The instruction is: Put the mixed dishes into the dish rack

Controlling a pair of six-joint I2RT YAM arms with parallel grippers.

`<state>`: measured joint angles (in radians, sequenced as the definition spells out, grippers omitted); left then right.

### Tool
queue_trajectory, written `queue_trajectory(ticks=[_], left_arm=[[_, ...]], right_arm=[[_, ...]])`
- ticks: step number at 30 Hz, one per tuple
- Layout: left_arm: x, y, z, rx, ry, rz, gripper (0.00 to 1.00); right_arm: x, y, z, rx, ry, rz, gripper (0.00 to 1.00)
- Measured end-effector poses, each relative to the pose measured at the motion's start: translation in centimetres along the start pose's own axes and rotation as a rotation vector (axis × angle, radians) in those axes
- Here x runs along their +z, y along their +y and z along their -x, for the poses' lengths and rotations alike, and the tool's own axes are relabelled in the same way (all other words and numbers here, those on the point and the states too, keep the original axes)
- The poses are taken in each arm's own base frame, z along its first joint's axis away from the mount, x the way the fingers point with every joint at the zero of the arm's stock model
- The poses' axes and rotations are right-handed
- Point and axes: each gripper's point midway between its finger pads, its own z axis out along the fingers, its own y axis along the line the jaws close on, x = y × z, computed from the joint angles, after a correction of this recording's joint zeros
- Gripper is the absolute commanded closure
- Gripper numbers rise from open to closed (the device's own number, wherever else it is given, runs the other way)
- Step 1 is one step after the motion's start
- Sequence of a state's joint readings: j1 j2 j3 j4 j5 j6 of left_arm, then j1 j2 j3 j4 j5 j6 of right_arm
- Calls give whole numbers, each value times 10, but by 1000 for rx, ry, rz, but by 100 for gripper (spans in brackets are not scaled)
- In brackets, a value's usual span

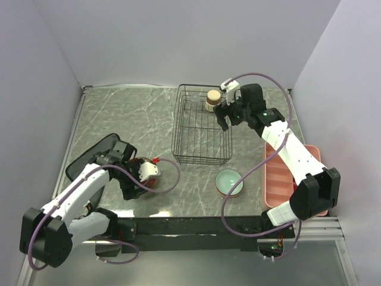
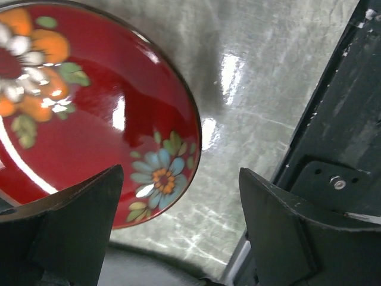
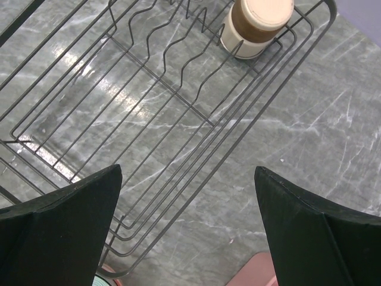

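The black wire dish rack (image 1: 201, 132) stands mid-table, and the small tan cup (image 1: 212, 99) sits in its far right corner. From the right wrist the cup (image 3: 256, 24) shows at the top, inside the rack (image 3: 149, 107). My right gripper (image 1: 225, 117) hangs open over the rack's right edge, its jaws (image 3: 187, 202) holding nothing. The pale mint-green bowl (image 1: 229, 182) rests in front of the rack. The glossy red floral bowl (image 1: 153, 171) lies at the left. My left gripper (image 1: 139, 182) is open at that bowl (image 2: 89, 107), whose rim reaches in between the fingers (image 2: 181, 202).
A black tray (image 1: 89, 156) lies behind the left arm. A pink plastic tray (image 1: 278, 179) runs along the right side under the right arm. The black base rail (image 2: 339, 137) lies close to the left gripper's right finger.
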<state>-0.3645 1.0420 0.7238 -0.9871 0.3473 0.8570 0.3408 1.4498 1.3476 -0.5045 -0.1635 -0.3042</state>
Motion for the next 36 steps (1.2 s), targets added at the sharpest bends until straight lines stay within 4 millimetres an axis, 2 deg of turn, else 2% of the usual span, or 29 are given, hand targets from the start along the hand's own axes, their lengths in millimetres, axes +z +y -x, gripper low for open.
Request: queue_trajectory(ticks=[3,6,10,14,22,24,29,36], left_arm=[[11,-4,1,-16,23,-31,16],[25,-7,4,-6,53,-44,21],[30,-5,12,-9,36,-24,46],[32,-3,13,-1,37,-2,61],[29,-6,12,32,50,18,95],[25,-7,10,35,56,22,99],[7,-14,5,43,62,45,99],[-37,-10,30,70,-40,138,99]], right_arm=[[0,4,-1,-6,4,16,0],[1,8,0,-11,3,26,0],[2,13,1,-22,2,37,0],[3,16,-2,-28,6,44,0],[8,21,-21,-27,50,57,0],[8,20,-21,-29,49,57,0],[8,22,-20,-32,49,60,0],[9,27,-19,-41,47,70,0]])
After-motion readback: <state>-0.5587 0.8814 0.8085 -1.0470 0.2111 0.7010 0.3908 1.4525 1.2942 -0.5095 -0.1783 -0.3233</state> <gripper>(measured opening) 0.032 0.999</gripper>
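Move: The top red plate's middle lies about 6 cm ahead of the left hand, 7 cm to its right and 4 cm below, with its near-left rim almost between the open fingers. An orange-rimmed dish sits right under the plate, about 2 cm lower. The dark tray is some 15 cm ahead of this hand and 15 cm to its left. From the right hand, the plate's middle is roughly 27 cm back, 40 cm left and 19 cm below. Rightward and down, about 2.5 cm each way, the left hand brings its open fingers over the red plate's near-left rim and closes until the rim is pinched. It then raises the pinched rim some 7 cm, tilting only slightly. The empty right hand, open by the rack, sinks 2 to 3 cm and eases back and left. ##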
